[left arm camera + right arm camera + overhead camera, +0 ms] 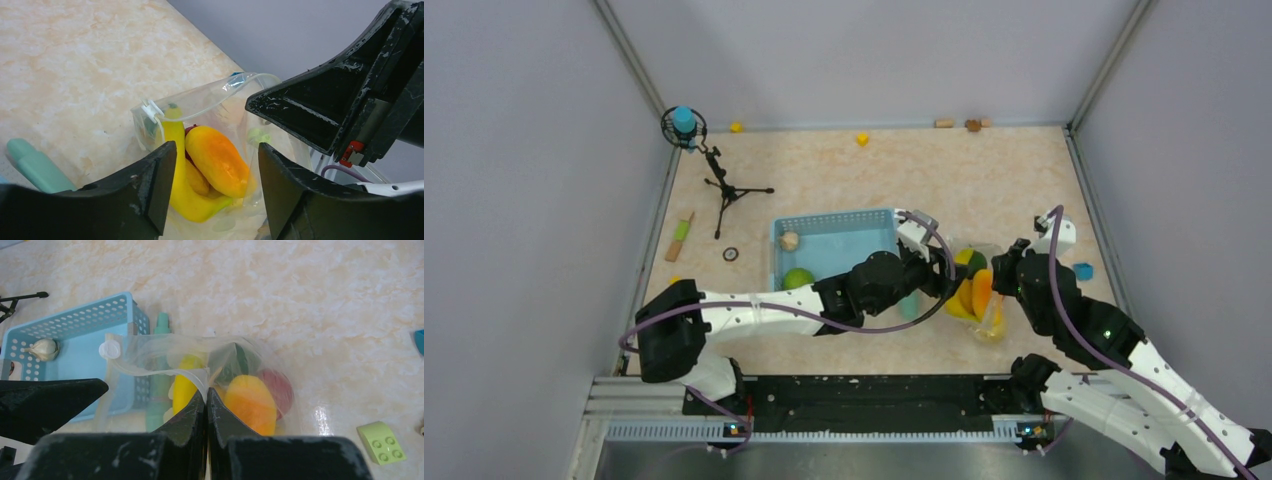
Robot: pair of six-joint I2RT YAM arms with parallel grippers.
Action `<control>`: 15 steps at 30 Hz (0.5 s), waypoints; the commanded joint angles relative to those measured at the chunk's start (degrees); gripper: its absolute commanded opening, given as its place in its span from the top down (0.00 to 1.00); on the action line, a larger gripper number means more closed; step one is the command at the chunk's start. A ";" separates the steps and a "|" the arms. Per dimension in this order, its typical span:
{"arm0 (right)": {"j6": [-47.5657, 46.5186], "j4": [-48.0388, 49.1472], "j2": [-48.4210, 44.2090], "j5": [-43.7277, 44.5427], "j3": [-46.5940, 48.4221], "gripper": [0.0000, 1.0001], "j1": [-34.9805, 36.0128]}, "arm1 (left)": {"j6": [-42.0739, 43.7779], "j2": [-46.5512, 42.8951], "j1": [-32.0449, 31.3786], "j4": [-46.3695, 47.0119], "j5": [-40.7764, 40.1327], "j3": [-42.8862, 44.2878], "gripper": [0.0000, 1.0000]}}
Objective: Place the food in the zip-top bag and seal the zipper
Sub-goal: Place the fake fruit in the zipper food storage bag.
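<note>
The clear zip-top bag [150,360] lies right of the light-blue basket [834,235], its mouth held up and open. Inside it are food pieces: a yellow banana [180,185], an orange piece [220,160], a red one [277,385] and a dark green one [235,362]. My right gripper [206,391] is shut on the zipper [150,372] rim, near its middle. My left gripper [216,147] hangs open just above the bag's mouth, with nothing between its fingers. A light green food piece [798,278] and a garlic bulb [44,348] lie in the basket.
A teal stick [161,370] lies between basket and bag. A light green block [381,441] and a blue block [1082,270] sit to the right of the bag. A small tripod stand [724,190] is at the back left. Grey walls enclose the table.
</note>
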 commanded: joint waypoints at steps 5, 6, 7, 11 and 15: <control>-0.77 2.22 -1.12 0.19 0.03 0.98 -0.08 | 0.75 -7.44 -0.25 -1.16 -2.77 -2.38 0.16; -0.80 2.24 -1.11 0.15 0.02 0.98 -0.12 | 0.72 -8.51 -0.18 -1.72 -4.94 -3.09 0.11; -0.80 2.22 -1.07 0.21 0.02 0.98 -0.12 | 0.76 -9.68 -0.12 -2.67 -7.63 -3.63 0.09; -0.82 2.22 -1.07 0.40 0.02 0.98 -0.15 | 0.45 -12.97 0.52 -10.70 -18.63 -3.50 0.04; -0.82 2.22 -1.00 0.58 -0.04 0.98 -0.14 | -4.14 -15.27 2.55 -21.19 -26.97 -3.21 0.03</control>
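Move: The green fruit in the basket, which I go for next, lies about 35 cm left of my left hand, some 6 cm farther out and 18 cm lower; the garlic is about 10 cm beyond the fruit. The green bottle lies about 9 cm left of my left hand and 7 cm ahead, on the table. The bag of fruit is just ahead, 5 cm right. From my right hand, the green fruit is about 42 cm left and 6 cm ahead. I back my empty left hand away from the bag mouth, rising about 2 cm first, then sweeping left faster and faster, about 8 cm in all and finally a little forward, towards the basket. My wrist swings some 15 degrees counter-clockwise while the part-open fingers spread wide. My right hand stays put and keeps pinching the bag's rim. ##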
